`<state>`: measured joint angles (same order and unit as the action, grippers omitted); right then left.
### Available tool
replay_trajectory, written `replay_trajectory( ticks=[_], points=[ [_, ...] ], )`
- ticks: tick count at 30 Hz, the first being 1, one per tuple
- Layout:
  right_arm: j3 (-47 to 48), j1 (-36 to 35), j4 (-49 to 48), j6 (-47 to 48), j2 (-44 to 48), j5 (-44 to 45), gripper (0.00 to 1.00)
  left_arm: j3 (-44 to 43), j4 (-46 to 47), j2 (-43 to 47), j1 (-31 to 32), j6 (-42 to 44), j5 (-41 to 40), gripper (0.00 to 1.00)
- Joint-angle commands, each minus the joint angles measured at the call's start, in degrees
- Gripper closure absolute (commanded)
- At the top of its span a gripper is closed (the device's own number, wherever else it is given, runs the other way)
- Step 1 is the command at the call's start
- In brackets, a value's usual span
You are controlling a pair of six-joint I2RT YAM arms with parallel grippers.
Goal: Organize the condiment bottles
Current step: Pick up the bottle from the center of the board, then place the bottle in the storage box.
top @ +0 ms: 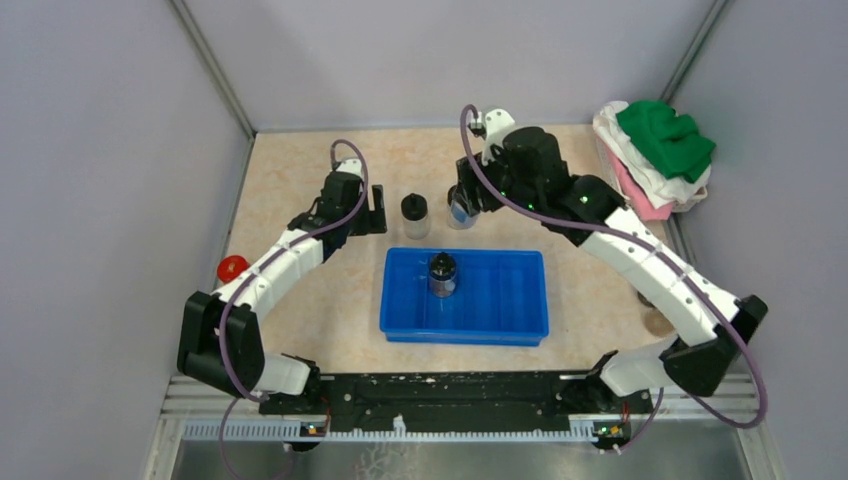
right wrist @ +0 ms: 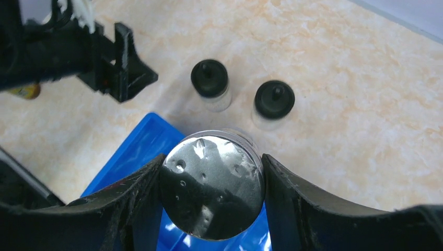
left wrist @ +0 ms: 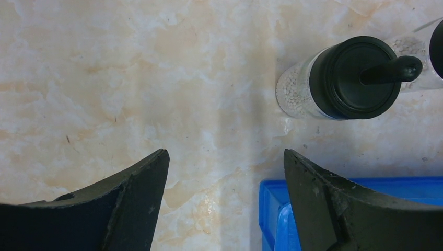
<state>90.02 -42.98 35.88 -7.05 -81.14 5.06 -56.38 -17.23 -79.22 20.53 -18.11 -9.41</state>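
Note:
The condiment bottles are spread over the table and a blue tray (top: 520, 300). My right gripper (right wrist: 212, 157) is shut on a silver-capped bottle (right wrist: 211, 193), which also shows beside the arm in the top view (top: 460, 212). Two black-capped bottles (right wrist: 210, 81) (right wrist: 274, 100) stand on the table beyond it. One dark bottle (top: 443, 275) stands upright in the tray. My left gripper (top: 378, 210) (left wrist: 225, 157) hangs open over bare table, left of a black-capped bottle (top: 415, 213) (left wrist: 355, 78) filled with white grains. A red-capped bottle (top: 232, 267) sits beside the left arm.
The blue tray's corner (left wrist: 271, 204) lies just under my left gripper's right finger. A pile of green, white and pink cloths (top: 655, 155) sits at the back right corner. Grey walls close the table at the back and both sides.

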Motion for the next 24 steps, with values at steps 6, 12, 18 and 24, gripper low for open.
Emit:
replay_trajectory(
  ticks=[6,12,18,24],
  points=[
    [-8.9,-3.9,4.9,-1.1,15.7,-3.3,0.67,0.6,0.0,1.9,0.2,-0.1,1.2,0.14],
    [-13.2,-4.4,6.8,2.3,19.0,-14.1,0.67,0.2,-0.1,1.7,0.3,0.1,1.7,0.15],
    [-13.1,-9.0,8.1,6.7,16.8,-19.5,0.74,0.0,-0.3,1.6,0.5,0.3,1.6,0.15],
    [-14.2,-14.9,6.7,12.9,14.7,-24.5,0.78,0.0,-0.3,1.1,0.5,0.7,1.6,0.15]
  ],
)
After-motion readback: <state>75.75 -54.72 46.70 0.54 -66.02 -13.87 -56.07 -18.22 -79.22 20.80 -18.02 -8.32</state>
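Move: The right hand, holding the silver-lidded bottle high up, has the blue box's middle some 4 cm back, 1 cm left and 27 cm below. The lidded bottle in the box stands about 3 cm back and 5 cm left. On the board, the right black-lidded bottle is some 12 cm ahead and 1 cm left, the left one 9 cm ahead and 11 cm left. From the left hand the box's middle is about 10 cm back, 18 cm right. Right hand keeps gripping the silver-lidded bottle, swings it back about 16 cm above the box, turning 30 degrees counter-clockwise. ##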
